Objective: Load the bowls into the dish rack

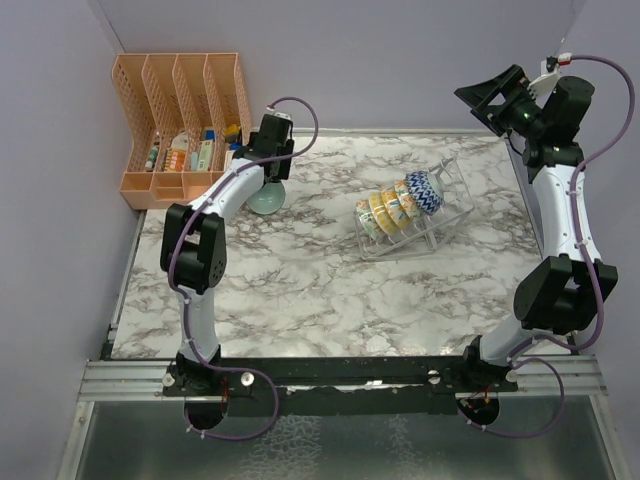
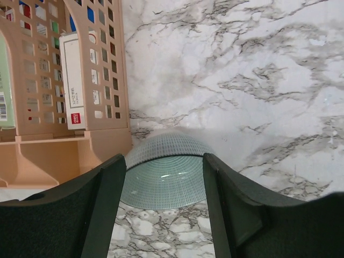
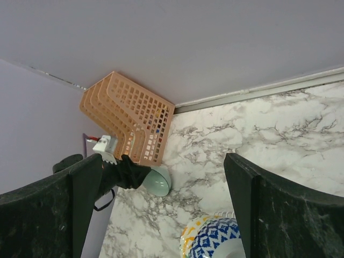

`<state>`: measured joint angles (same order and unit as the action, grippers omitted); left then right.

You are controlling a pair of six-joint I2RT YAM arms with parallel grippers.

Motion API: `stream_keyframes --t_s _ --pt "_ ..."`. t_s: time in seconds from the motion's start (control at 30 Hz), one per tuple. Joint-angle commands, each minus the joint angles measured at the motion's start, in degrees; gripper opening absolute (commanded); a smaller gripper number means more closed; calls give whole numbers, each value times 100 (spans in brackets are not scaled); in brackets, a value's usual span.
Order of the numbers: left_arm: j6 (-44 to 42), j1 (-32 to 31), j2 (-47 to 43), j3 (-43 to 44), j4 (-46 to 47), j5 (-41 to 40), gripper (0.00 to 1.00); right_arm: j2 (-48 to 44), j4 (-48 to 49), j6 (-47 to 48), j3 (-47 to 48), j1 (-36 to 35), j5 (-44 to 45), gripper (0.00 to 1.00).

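The plain pale teal bowl lies tilted on the marble table, close to the orange organizer. It also shows in the left wrist view and the right wrist view. My left gripper is open, its fingers to either side of the bowl; I cannot tell whether they touch it. The clear wire dish rack stands right of centre and holds several patterned bowls on edge, a blue zigzag one at the end. My right gripper is open and empty, raised high at the back right.
The orange slotted organizer with small boxes in it stands in the back left corner, right beside the teal bowl. Purple walls close in the back and both sides. Bare marble lies between the teal bowl and the rack.
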<state>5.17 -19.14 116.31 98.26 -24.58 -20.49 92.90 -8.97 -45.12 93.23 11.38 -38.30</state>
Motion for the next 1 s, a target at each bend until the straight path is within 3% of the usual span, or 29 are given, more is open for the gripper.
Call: stream_keyframes --t_s 0.0,0.33,0.6,0.97 --pt "266 -2 -470 -99 -55 507 62 -45 93 92 -75 46 37 95" --pt "653 -568 -1043 -1252 367 574 64 -75 85 118 -121 46 56 95" --pt "738 -860 -1124 -1550 673 612 64 -47 157 53 -173 42 6 95" --pt "-262 -807 181 -490 741 62 66 -69 159 47 -217 47 -20 95"
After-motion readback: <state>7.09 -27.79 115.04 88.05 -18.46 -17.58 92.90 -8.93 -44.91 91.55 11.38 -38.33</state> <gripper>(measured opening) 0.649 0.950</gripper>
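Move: The green bowl, tipped up on edge with its mouth towards the robot, lies just under the left fingertips, some 8 cm down, 2 cm ahead and 2 cm to the left. The tan organizer's middle is about 20 cm to the left of the bowl and 10 cm farther out; the white box in its nearest slot is about 7 cm left of the bowl and 9 cm beyond it. From the right hand the bowl lies roughly 43 cm left, 6 cm ahead and 33 cm below. The tipped green bowl is left behind as the left hand comes away from it, swinging about 8 cm right and 7 cm back after a tiny rise. On the bowl's right the hand then turns forward about 3 cm and sinks, ending some 5 cm lower than it began. The fingers stay open; the wrist turns about 10 degrees clockwise. ##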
